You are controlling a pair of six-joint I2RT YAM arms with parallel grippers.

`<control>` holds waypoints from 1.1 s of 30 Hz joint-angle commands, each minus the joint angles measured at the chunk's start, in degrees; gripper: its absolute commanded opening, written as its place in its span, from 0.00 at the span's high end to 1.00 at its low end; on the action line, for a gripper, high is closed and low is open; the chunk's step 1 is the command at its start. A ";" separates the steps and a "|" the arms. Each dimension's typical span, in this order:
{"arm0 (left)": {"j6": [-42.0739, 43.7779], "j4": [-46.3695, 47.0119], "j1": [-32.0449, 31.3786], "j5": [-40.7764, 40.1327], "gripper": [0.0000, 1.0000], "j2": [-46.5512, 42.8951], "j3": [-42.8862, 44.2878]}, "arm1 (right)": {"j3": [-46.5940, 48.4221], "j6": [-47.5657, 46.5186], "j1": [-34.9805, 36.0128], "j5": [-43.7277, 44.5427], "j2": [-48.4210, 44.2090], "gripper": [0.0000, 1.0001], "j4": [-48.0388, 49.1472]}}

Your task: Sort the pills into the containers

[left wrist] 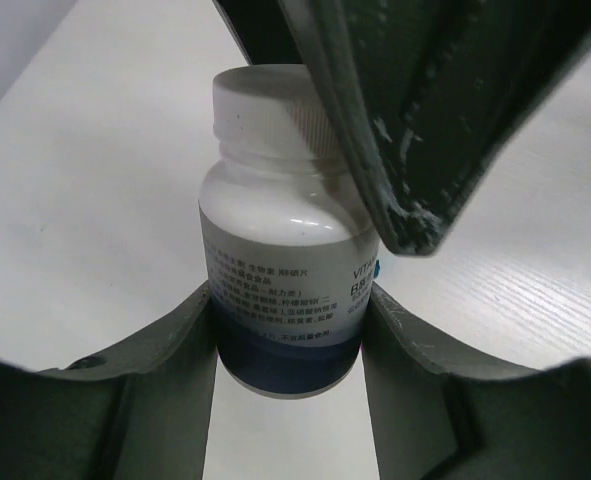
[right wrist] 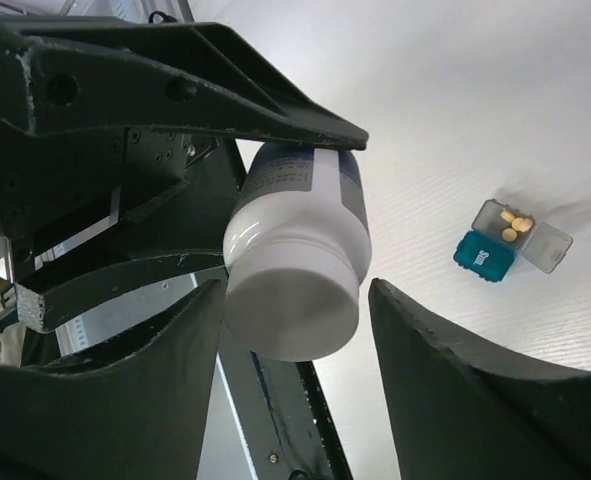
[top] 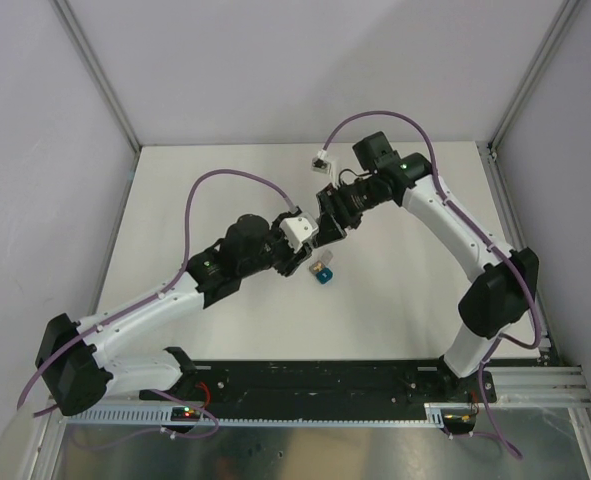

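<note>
A white pill bottle [left wrist: 275, 230] with a white cap hangs above the table, tilted. My left gripper [left wrist: 287, 300] is shut on its dark-banded base, a finger pressed on each side. My right gripper [right wrist: 295, 300] straddles the cap [right wrist: 293, 305] and stands open: one finger lies against the cap and a gap shows at the other. The containers [right wrist: 483, 254] lie on the table beyond, a teal compartment joined to a grey one [right wrist: 537, 244] whose lid is up. Yellow pills [right wrist: 513, 222] lie in the grey one. From above, both grippers meet at the bottle [top: 295, 232], just behind the containers [top: 323, 272].
A small white connector block [top: 320, 159] on a purple cable hangs near the back of the white table [top: 225, 180]. Grey walls close in the left, right and back sides. A black rail [top: 315, 380] with the arm bases runs along the near edge.
</note>
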 commanded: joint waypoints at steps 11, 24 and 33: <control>0.39 5.47 1.49 8.41 1.00 -2.18 0.87 | -2.41 -7.01 -1.78 1.11 -11.44 0.16 -3.55; -1.60 -2.84 6.61 44.19 1.00 -2.30 4.26 | -7.48 -24.11 2.21 7.14 -24.41 0.15 -2.39; -1.25 -5.07 6.86 48.18 1.00 -0.55 5.58 | -7.96 -26.03 8.61 8.81 -24.95 0.15 -2.55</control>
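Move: The cap of the pill bottle held in the left hand sits between the right fingertips, about 1 cm left of and 1 cm below the right hand point. From the left hand the cap is some 3 cm right and 4 cm up, level fore and aft. The open pill box lies on the table roughly 23 cm below the right hand, some 2 cm forward and 3 cm left of it. Already slackened around the bottle cap, the right fingers spread wider and clear it, the hand backing off up and towards the robot, about 8 cm back and 7 cm up, slightly right, while rolling some 35 degrees about its finger line. The left hand keeps its grip on the bottle, rises slightly, then swings it back about 9 cm, turning roughly 35 degrees clockwise. ##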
